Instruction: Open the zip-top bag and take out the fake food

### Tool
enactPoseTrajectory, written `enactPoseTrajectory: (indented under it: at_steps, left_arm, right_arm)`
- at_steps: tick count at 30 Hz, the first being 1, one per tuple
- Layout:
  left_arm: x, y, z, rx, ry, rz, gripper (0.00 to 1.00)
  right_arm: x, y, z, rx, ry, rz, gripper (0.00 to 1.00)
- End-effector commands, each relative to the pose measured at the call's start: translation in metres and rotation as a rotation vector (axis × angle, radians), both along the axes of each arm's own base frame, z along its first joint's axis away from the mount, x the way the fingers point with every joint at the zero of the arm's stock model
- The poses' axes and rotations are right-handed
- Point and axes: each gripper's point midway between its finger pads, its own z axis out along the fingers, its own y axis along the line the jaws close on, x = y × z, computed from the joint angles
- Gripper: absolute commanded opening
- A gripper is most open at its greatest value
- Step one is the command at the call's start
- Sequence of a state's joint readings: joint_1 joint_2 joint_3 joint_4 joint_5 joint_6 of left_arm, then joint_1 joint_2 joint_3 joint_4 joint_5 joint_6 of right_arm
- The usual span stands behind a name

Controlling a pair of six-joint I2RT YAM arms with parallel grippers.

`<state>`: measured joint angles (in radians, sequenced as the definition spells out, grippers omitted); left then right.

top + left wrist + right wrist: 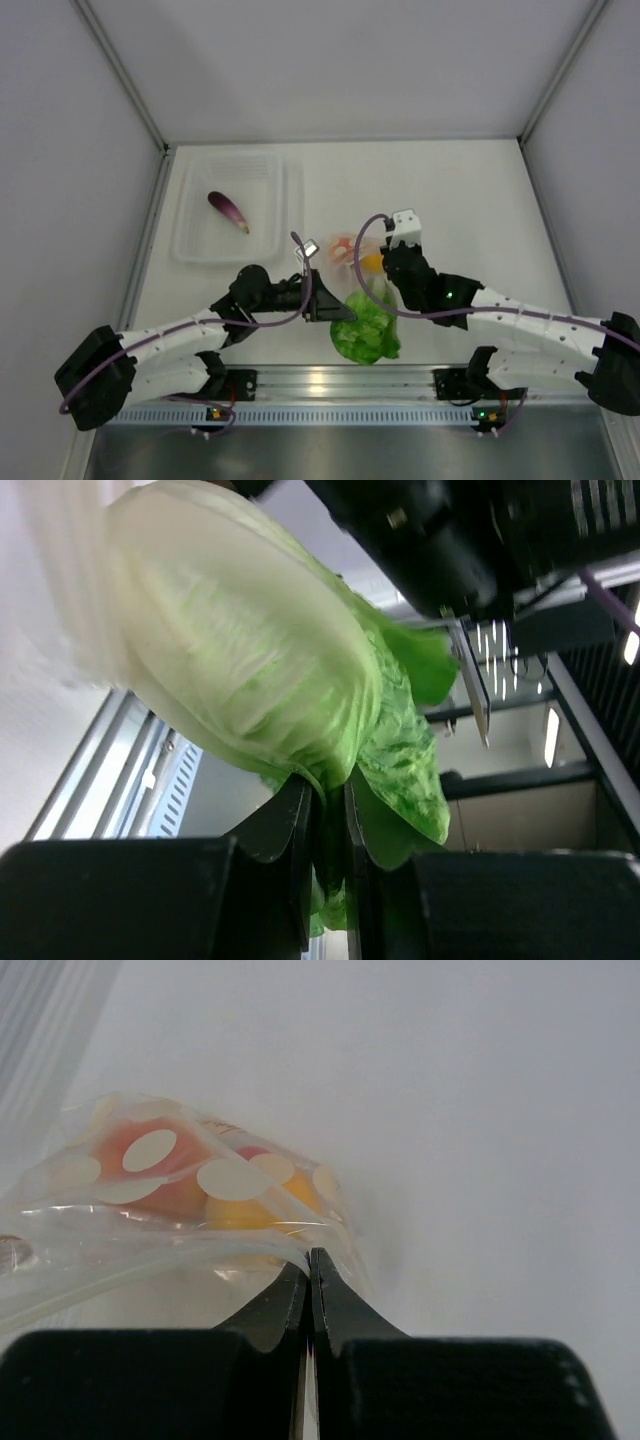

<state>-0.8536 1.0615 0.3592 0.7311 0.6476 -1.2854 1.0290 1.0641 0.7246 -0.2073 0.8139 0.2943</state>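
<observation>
My left gripper (pixel 343 309) is shut on the ruffled green lettuce (pixel 368 335), held well above the table near the front rail. In the left wrist view its jaws (pixel 330 798) pinch a lettuce (pixel 250 660) leaf. My right gripper (pixel 381 270) is shut on the edge of the zip-top bag (pixel 352 252). In the right wrist view it (pixel 311 1260) pinches the clear dotted bag (pixel 120 1250), with the orange-yellow fruits (pixel 240 1210) inside. The purple eggplant (pixel 228 211) lies in the clear tray (pixel 190 250).
The rigid clear tray stands at the back left of the table. White walls enclose the table on three sides. The metal rail (pixel 330 380) with the arm bases runs along the near edge. The two grippers are close together at the middle front.
</observation>
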Motion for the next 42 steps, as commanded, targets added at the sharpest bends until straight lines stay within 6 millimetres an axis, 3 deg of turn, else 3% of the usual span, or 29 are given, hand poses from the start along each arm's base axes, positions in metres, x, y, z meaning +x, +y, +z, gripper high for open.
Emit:
enactPoseTrajectory:
  at_steps: [1, 13, 18, 22, 25, 26, 27, 29, 31, 32, 39, 42]
  left_arm:
    - [-0.022, 0.005, 0.04, -0.11, -0.183, -0.112, 0.0]
    - [-0.031, 0.02, 0.072, -0.191, -0.326, -0.088, 0.0]
    - [-0.009, 0.026, 0.08, -0.107, -0.398, 0.021, 0.0]
    - [0.025, 0.037, 0.071, 0.057, -0.421, 0.186, 0.0]
    - [0.042, 0.045, 0.089, 0.087, -0.483, 0.289, 0.0]
    - [0.049, 0.049, 0.082, 0.144, -0.476, 0.323, 0.0]
    - [0.055, 0.053, 0.096, 0.149, -0.496, 0.367, 0.0]
    - [0.079, 0.068, 0.086, 0.271, -0.475, 0.51, 0.0]
    - [0.094, 0.081, 0.099, 0.317, -0.49, 0.614, 0.0]
    - [0.107, 0.09, 0.095, 0.37, -0.483, 0.688, 0.0]
    - [0.153, 0.139, 0.096, 0.566, -0.437, 1.013, 0.0]
    - [0.17, 0.15, 0.092, 0.644, -0.42, 1.071, 0.0]
  right_arm:
    - [0.017, 0.005, 0.043, 0.11, -0.086, -0.023, 0.0]
    - [0.026, -0.001, 0.049, 0.104, -0.089, -0.056, 0.0]
    - [0.029, -0.007, 0.05, 0.109, -0.083, -0.072, 0.0]
    - [0.03, -0.01, 0.052, 0.11, -0.08, -0.076, 0.0]
    - [0.031, -0.011, 0.052, 0.107, -0.076, -0.076, 0.0]
    - [0.031, -0.01, 0.054, 0.109, -0.077, -0.075, 0.0]
    - [0.031, -0.011, 0.055, 0.112, -0.078, -0.075, 0.0]
    - [0.031, -0.01, 0.056, 0.117, -0.077, -0.072, 0.0]
    - [0.031, -0.008, 0.057, 0.125, -0.076, -0.063, 0.0]
    - [0.03, -0.008, 0.058, 0.127, -0.076, -0.06, 0.0]
    - [0.027, -0.01, 0.062, 0.136, -0.076, -0.05, 0.0]
    - [0.025, -0.01, 0.066, 0.146, -0.078, -0.04, 0.0]
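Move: My left hand already grips the lettuce, which hangs off the fingertips to the right. The white tray it goes to lies about 35 cm ahead and 30 cm to the left, some 20 cm below; the eggplant sits in it at roughly the same place. The zip-top bag's remaining food is about 20 cm straight ahead and 16 cm below. From my right hand, pinching the bag, the tray is some 20 cm ahead, 39 cm left and 17 cm below. I keep the lettuce pinched in my left hand, draw it back a couple of centimetres while rising, then swing it forward and left towards the tray, ending about 15 cm farther out and 12 cm left, some 8 cm higher after a slight dip. That wrist turns counter-clockwise about 50 degrees and rolls its left side up. My right hand keeps its pinch on the bag, easing about 2 cm forward and slightly more up. ##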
